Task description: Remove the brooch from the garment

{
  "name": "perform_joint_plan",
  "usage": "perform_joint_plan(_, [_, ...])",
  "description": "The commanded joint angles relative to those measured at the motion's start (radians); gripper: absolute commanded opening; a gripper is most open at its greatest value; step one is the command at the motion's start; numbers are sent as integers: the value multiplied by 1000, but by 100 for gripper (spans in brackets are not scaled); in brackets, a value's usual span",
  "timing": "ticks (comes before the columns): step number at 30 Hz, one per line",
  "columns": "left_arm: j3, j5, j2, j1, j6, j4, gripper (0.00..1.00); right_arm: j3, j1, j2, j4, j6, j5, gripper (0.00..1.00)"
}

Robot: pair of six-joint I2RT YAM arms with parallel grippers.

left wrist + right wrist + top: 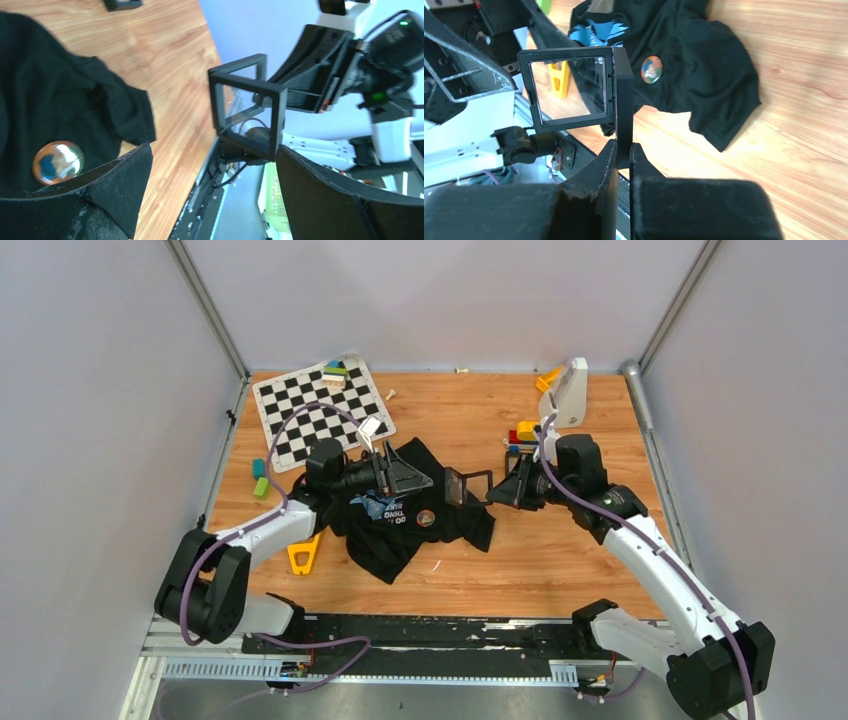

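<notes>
The garment (455, 525) is a black T-shirt crumpled at mid-table, also in the left wrist view (50, 100) and the right wrist view (704, 60). The round coppery brooch (426, 519) sits on its chest (58, 162) (651, 69). My right gripper (497, 490) (624, 147) is shut on the edge of a hinged black square frame (462, 485) (247, 105) (569, 87), held in the air right of the shirt. Over the shirt's upper part, my left gripper (408, 478) (212, 150) stands open and empty, facing the frame.
A checkered board (320, 410) lies at the back left with small blocks (335, 372) on it. Green blocks (258, 480) and a yellow piece (303, 555) lie left of the shirt. Coloured blocks (525, 435) and a white object (568, 390) sit at the back right.
</notes>
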Motion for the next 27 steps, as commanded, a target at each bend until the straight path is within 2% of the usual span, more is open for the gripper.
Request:
perform_joint_plan(1, [31,-126,-82,0,219,-268,99,66,0,-2,-131,-47,160,0])
perform_joint_plan(4, [82,-251,-106,-25,392,-498,97,78,1,5,-176,-64,237,0])
perform_joint_plan(5, [99,-357,-110,-63,434,-552,96,85,3,14,-198,-67,265,0])
perform_joint_plan(6, [132,-458,-106,-109,517,-640,90,101,7,33,-237,-67,306,0])
perform_joint_plan(7, [155,-501,-101,-130,575,-691,84,113,9,49,-266,-67,331,0])
perform_joint_plan(10, [178,-621,-71,-211,656,-723,75,146,18,83,-347,-68,397,0])
perform_joint_plan(14, [245,-768,3,-314,797,-788,72,164,27,94,-412,-71,499,0])
perform_joint_plan(19, [348,-789,163,-352,861,-856,70,156,30,107,-418,-97,435,0])
perform_joint_plan(27, [387,-852,293,-351,870,-861,69,160,52,162,-445,-113,485,0])
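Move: The brooch on the black garment lies almost straight under the left hand, about 19 cm down, some 2 cm farther out and 1 cm to its right. The blue print is roughly 9 cm left of the brooch and 3 cm farther out. The hinged black case, already in the right hand's grip, sits about 7 cm right of the left hand, 1 cm back, level. From the right hand, the brooch is about 12 cm left, 4 cm ahead and 18 cm down; the bare tabletop it goes to is some 6 cm right, 2 cm back, 20 cm down. Down some 15 cm towards the brooch goes the empty left hand, its fingers swinging about 60 degrees from pointing right to pointing steeply at the garment and narrowing partway, not shut. Meanwhile the right hand, still pinching the black case, draws right about 8 cm and sinks 6 cm, tipping its fingers further down, away from the left hand towards the bare wood. ##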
